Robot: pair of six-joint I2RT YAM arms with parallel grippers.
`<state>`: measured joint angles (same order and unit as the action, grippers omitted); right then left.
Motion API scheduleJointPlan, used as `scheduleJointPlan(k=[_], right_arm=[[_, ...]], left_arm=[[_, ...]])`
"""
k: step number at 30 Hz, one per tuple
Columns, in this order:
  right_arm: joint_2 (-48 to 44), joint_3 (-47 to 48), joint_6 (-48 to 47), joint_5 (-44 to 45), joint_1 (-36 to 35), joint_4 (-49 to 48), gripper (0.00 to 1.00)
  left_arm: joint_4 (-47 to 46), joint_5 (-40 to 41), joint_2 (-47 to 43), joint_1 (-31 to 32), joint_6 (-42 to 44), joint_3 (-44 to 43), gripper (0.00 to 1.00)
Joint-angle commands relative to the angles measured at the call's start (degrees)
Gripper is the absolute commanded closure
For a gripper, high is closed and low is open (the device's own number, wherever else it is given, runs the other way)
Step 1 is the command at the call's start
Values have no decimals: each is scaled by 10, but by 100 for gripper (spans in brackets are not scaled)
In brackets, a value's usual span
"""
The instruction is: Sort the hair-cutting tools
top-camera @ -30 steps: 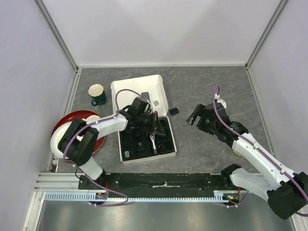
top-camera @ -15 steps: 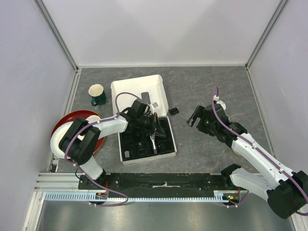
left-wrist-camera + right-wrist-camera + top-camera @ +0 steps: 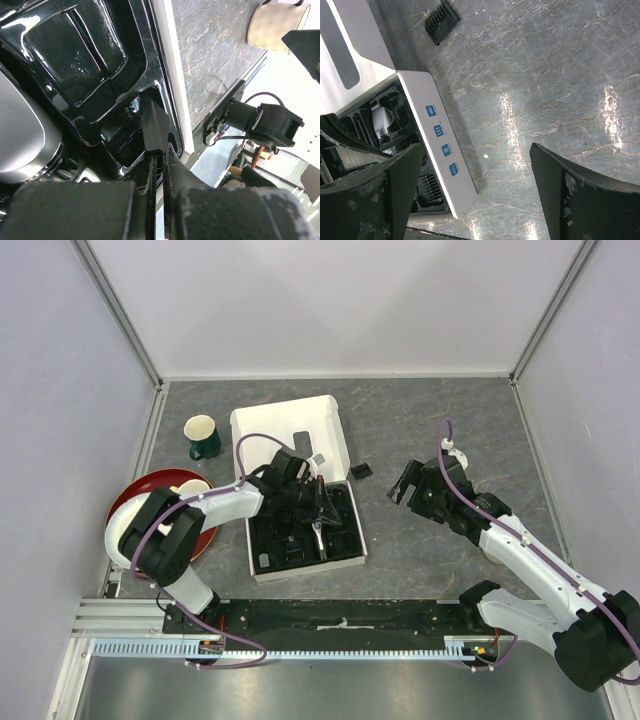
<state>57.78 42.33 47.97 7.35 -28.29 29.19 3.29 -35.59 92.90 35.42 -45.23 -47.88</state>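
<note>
My left gripper (image 3: 316, 502) hovers over the black tray (image 3: 345, 540) of the white box. In the left wrist view the left gripper (image 3: 161, 152) is shut on a small flat black plastic piece (image 3: 152, 125), held above a tray pocket. Beside it in the tray lies the silver-and-black clipper (image 3: 22, 140) (image 3: 317, 531). One black comb guard (image 3: 361, 471) (image 3: 441, 20) lies loose on the table right of the box. My right gripper (image 3: 405, 485) (image 3: 475, 150) hangs open and holds nothing, above bare table to the right of that guard. Another comb guard (image 3: 427, 187) sits in the tray's corner.
The box's white lid (image 3: 290, 430) lies open behind the tray. A green mug (image 3: 203, 437) stands at the left. A red plate (image 3: 135, 510) carries a cream mug (image 3: 190, 487). Another cream mug (image 3: 277, 22) stands beside the right arm. Walls enclose the table.
The left gripper has shifted slightly within the tray, still shut on the black piece. The right gripper has barely moved, still open.
</note>
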Motion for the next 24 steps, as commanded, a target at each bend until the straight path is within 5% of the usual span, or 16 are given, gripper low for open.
scheduleJointPlan(k=[1, 15, 24], right_arm=[[2, -4, 1, -2, -1, -18, 6], [-1, -8, 2, -1, -1, -18, 6], [-4, -9, 1, -2, -2, -17, 6]], left_arm=[[-20, -4, -2, -1, -21, 2, 98], [-82, -42, 36, -1, -43, 8, 97], [6, 36, -3, -1, 10, 1, 50]])
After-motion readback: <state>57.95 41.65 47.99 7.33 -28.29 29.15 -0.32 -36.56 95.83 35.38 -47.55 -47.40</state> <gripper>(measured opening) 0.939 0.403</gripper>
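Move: The left gripper already holds a black comb guard at its fingertips. The small slot by the box's right wall lies about 2 cm to its right and 3 cm below. The clipper lies some 5 cm to the left and 1 cm back, the already stowed guard about 4 cm back and 3 cm right, and the loose guard on the table roughly 13 cm ahead and 6 cm right. From the right hand the slot is about 12 cm left, 4 cm back and 9 cm below. Ease the left gripper about 1 cm to the right and slightly down, the held guard leading into the slot beside the box's right wall. Then open the fingers to about two-fifths to let the guard go, sinking another half centimetre and drifting back a little to the left as they spread. ##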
